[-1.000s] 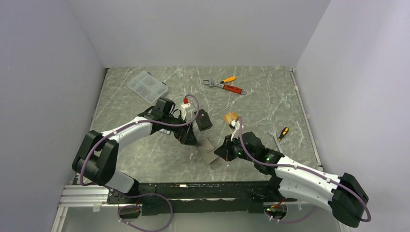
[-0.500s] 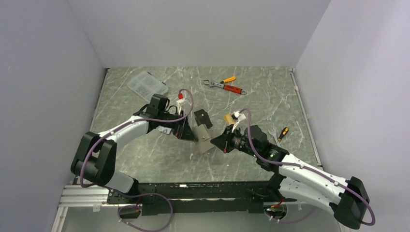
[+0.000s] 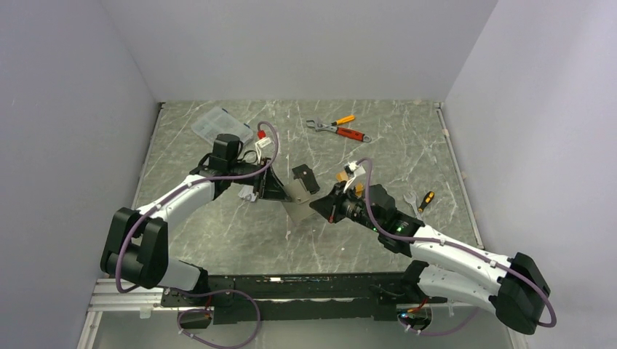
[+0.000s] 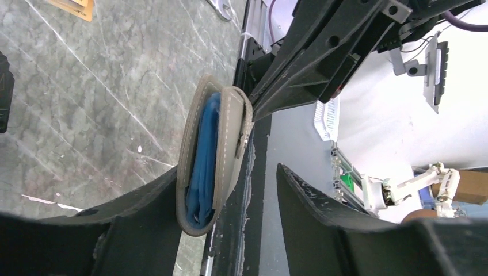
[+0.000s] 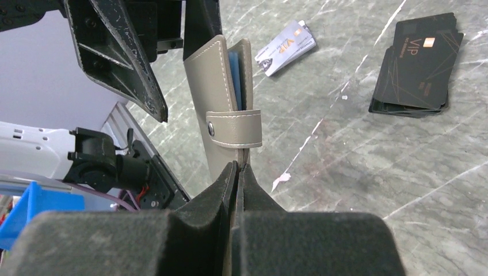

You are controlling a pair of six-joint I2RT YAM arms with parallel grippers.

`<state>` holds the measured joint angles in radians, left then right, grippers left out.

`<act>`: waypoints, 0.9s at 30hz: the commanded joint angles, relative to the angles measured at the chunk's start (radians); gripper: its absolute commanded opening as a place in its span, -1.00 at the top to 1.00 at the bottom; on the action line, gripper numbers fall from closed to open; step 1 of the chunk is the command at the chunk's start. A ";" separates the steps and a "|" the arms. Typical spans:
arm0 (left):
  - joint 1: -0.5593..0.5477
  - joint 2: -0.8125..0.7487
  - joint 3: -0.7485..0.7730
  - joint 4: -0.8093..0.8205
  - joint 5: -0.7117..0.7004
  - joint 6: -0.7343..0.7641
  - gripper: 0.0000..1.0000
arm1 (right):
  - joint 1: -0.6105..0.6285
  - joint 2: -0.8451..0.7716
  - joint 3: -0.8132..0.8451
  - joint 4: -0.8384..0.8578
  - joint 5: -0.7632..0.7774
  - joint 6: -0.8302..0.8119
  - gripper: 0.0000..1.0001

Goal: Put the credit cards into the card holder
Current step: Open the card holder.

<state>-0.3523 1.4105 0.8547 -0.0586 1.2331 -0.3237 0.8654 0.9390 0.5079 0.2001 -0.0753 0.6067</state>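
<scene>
The card holder (image 3: 297, 198), a taupe wallet with blue lining, hangs upright above the table between both arms. My right gripper (image 5: 237, 165) is shut on its lower edge, below the snap tab. My left gripper (image 4: 227, 172) is open around the folded card holder (image 4: 213, 155): one finger touches its side, the other stands apart. On the table lie a stack of black credit cards (image 5: 417, 66), silvery-grey cards (image 5: 286, 47) and an orange-gold card (image 4: 72, 7). In the top view the black stack (image 3: 305, 178) sits just behind the card holder.
A clear plastic compartment box (image 3: 218, 125) stands at the back left. An orange-handled wrench and pliers (image 3: 338, 129) lie at the back middle. A small spanner and screwdriver (image 3: 420, 200) lie behind the right arm.
My right gripper has carried the card holder up and back toward the left arm. The left gripper has swung to face it, and its jaws have narrowed around the card holder.
</scene>
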 commanded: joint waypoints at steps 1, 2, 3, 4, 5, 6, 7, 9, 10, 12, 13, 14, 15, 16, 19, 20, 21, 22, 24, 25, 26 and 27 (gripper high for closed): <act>0.010 -0.047 0.002 0.049 0.079 -0.048 -0.17 | 0.002 0.017 0.034 0.118 0.035 0.032 1.00; 0.009 -0.048 0.001 0.071 0.081 -0.052 -0.16 | 0.002 0.024 0.034 0.126 0.031 0.034 1.00; 0.010 -0.049 -0.001 0.081 0.080 -0.056 -0.12 | 0.003 0.030 0.033 0.134 0.024 0.037 1.00; 0.010 -0.050 -0.002 0.083 0.077 -0.057 -0.05 | 0.005 0.038 0.035 0.135 0.018 0.037 1.00; 0.010 -0.051 -0.001 0.081 0.070 -0.055 0.04 | 0.007 0.048 0.039 0.129 0.014 0.035 1.00; 0.010 -0.051 0.002 0.074 0.061 -0.049 0.21 | 0.010 0.053 0.045 0.116 0.015 0.031 1.00; 0.012 -0.052 0.008 0.063 0.050 -0.041 0.41 | 0.009 0.057 0.056 0.096 0.019 0.023 1.00; 0.015 -0.054 0.030 0.011 0.012 -0.020 0.80 | 0.009 0.057 0.083 0.027 0.048 0.002 0.91; 0.016 -0.054 0.046 -0.028 -0.014 0.001 0.91 | 0.008 0.052 0.100 -0.018 0.069 -0.013 0.78; 0.019 -0.055 0.071 -0.086 -0.057 0.031 0.98 | 0.009 0.047 0.142 -0.117 0.135 -0.040 0.31; 0.022 -0.058 0.082 -0.104 -0.076 0.038 1.00 | 0.009 0.044 0.161 -0.161 0.160 -0.055 0.15; 0.024 -0.058 0.090 -0.123 -0.092 0.040 1.00 | 0.010 0.041 0.182 -0.190 0.185 -0.066 0.04; 0.024 -0.059 0.098 -0.145 -0.112 0.041 1.00 | 0.012 0.037 0.200 -0.243 0.211 -0.071 -0.05; 0.024 -0.059 0.104 -0.160 -0.128 0.041 1.00 | 0.019 0.035 0.211 -0.277 0.234 -0.078 -0.12; 0.024 -0.065 0.121 -0.207 -0.203 0.028 1.00 | 0.067 0.051 0.253 -0.333 0.312 -0.089 -0.30; 0.024 -0.070 0.125 -0.223 -0.232 0.023 1.00 | 0.089 0.067 0.270 -0.348 0.342 -0.088 -0.36; 0.024 -0.074 0.128 -0.236 -0.258 0.016 1.00 | 0.114 0.087 0.290 -0.364 0.376 -0.088 -0.43; 0.024 -0.079 0.129 -0.243 -0.278 0.005 1.00 | 0.143 0.112 0.310 -0.376 0.416 -0.087 -0.53; 0.024 -0.082 0.128 -0.257 -0.308 -0.006 1.00 | 0.206 0.174 0.351 -0.382 0.496 -0.095 -0.67; 0.024 -0.080 0.124 -0.254 -0.306 -0.012 1.00 | 0.229 0.199 0.366 -0.382 0.526 -0.097 -0.68; 0.024 -0.079 0.120 -0.250 -0.305 -0.021 1.00 | 0.246 0.224 0.389 -0.382 0.558 -0.100 -0.68; 0.024 -0.080 0.112 -0.240 -0.301 -0.033 1.00 | 0.261 0.246 0.406 -0.380 0.575 -0.103 -0.68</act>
<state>-0.3305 1.3624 0.9459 -0.2916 0.9676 -0.3187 1.0672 1.1179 0.8295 -0.1463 0.3363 0.5297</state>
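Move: The card holder, pinched by the right hand, has its middle about 4 cm right and 1 cm back of the left hand's open fingers, slightly below them. From the right hand it lies some 4 cm left and 1 cm ahead, about level. On the table 15 cm below, the black cards lie about 11 cm ahead and 2 cm left of the right hand; the orange cards, 10 cm ahead and 11 cm right of it. Left hand pinches the card holder, easing 3 cm forward; right lets go, opening, forward-up, then back left. ##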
